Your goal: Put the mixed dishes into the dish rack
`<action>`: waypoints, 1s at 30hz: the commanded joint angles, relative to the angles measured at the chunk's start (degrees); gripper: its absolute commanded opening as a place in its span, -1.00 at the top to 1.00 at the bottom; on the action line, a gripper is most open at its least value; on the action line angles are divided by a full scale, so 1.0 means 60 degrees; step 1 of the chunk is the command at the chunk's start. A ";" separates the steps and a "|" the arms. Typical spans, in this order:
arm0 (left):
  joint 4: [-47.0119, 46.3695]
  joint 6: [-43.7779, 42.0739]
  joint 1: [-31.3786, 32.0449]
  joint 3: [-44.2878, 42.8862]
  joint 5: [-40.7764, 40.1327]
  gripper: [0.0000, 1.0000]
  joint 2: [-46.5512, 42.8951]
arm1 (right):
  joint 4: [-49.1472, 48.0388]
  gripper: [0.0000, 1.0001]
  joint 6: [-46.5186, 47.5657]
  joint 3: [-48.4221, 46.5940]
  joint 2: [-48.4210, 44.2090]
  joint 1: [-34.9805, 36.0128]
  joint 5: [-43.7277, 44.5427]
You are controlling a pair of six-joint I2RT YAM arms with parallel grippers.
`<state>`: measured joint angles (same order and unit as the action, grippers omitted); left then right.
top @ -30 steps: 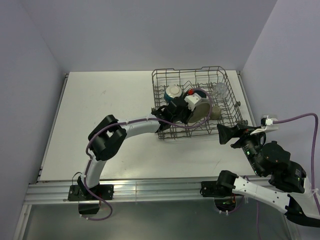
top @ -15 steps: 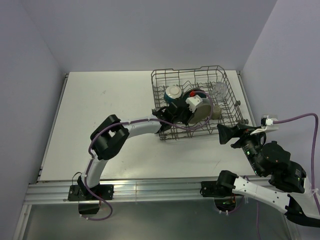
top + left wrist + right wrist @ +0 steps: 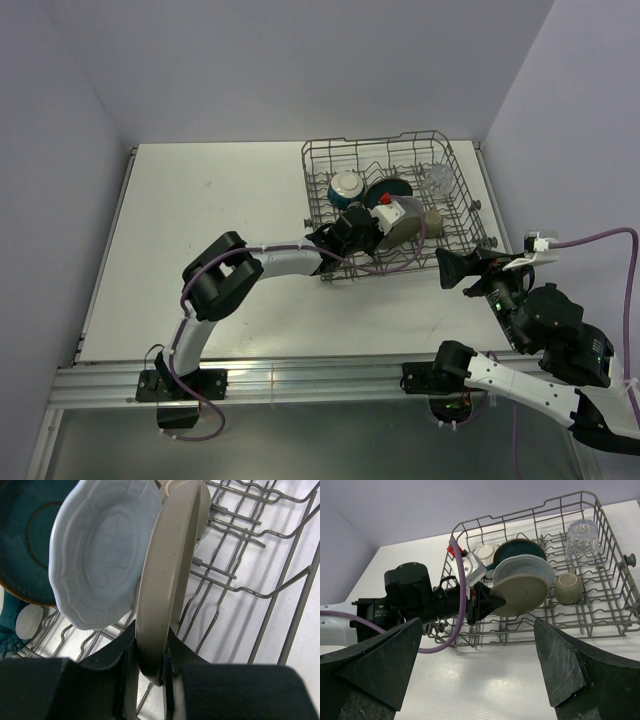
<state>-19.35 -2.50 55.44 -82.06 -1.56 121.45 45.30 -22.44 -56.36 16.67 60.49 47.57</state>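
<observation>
The dish rack [image 3: 370, 141] stands at the back right of the table. My left gripper [image 3: 362, 232] reaches into it from the left, shut on the rim of the grey-beige plate [image 3: 401, 227], which stands on edge between the tines. In the left wrist view the plate's edge [image 3: 167, 580] runs up from between the pads, with the pale blue plate [image 3: 100, 555] and the dark teal plate [image 3: 25, 535] upright just behind it. The bowl [image 3: 484, 555], mug [image 3: 567, 588] and clear glass [image 3: 583, 536] sit in the rack. My right gripper [image 3: 455, 268] hovers open near the rack's front right corner, holding nothing.
The rack's wire floor [image 3: 267, 597] lies to the right of the held plate. The left arm's purple cable [image 3: 462, 615] loops down over the rack's near left corner. The walls close in behind and to the right of the rack.
My left gripper has carried the grey-beige plate a little lower and nearer in the rack. The right arm has not moved.
</observation>
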 commanded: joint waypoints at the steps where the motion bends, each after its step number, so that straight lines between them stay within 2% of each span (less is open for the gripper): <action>1: -0.0128 -0.0257 -0.0026 0.0361 -0.0604 0.90 -0.0217 | -0.0152 -0.99 0.0077 -0.0246 0.0079 -0.0003 0.0201; 9: -0.0070 -0.0096 -0.0026 0.0303 -0.0516 0.62 -0.0100 | -0.0138 -0.99 0.0077 -0.0304 0.0181 0.0011 0.0172; 13: 0.0003 -0.0066 -0.0026 0.0245 -0.0531 0.34 -0.0041 | -0.0123 -0.99 0.0106 -0.0377 0.0196 0.0011 0.0172; 16: 0.0018 -0.0066 -0.0026 0.0230 -0.0545 0.20 0.0032 | -0.0108 -0.99 0.0106 -0.0421 0.0196 -0.0003 0.0157; 29: -0.0055 0.0065 -0.0026 0.0332 -0.0823 -0.25 -0.0246 | -0.0182 -0.99 0.0092 -0.0363 0.0240 -0.0003 0.0113; 30: -0.0085 0.0080 -0.0026 0.0361 -0.0969 -0.41 -0.0290 | -0.0196 -0.99 0.0077 -0.0363 0.0254 -0.0003 0.0113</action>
<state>-18.57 -3.14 55.07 -80.58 -5.17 121.60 45.28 -22.39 -56.97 17.04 60.49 47.55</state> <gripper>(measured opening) 0.648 0.996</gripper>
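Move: The left hand already holds the olive plate by its near-left rim, low in the rack; the plate's middle is about 5 cm to the right, 3 cm ahead and slightly above. The light-blue plate stands some 7 cm ahead and 5 cm right, the green plate 12 cm ahead and 1 cm right, the mug 4 cm ahead and 12 cm right. From the idle right hand the olive plate lies roughly 23 cm ahead, 5 cm left and 22 cm below. The left hand, still pinching the olive plate's rim, first sinks barely half a centimetre into the rack and pauses there. Its fingers then spread from a narrow gap to about two-thirds open and let go of the rim, while the hand eases roughly 1.5 cm left and a further 1 cm down, with a slight forward drift and turning by about 5 degrees, the fingertips ending on either side of the plate's lower edge. ##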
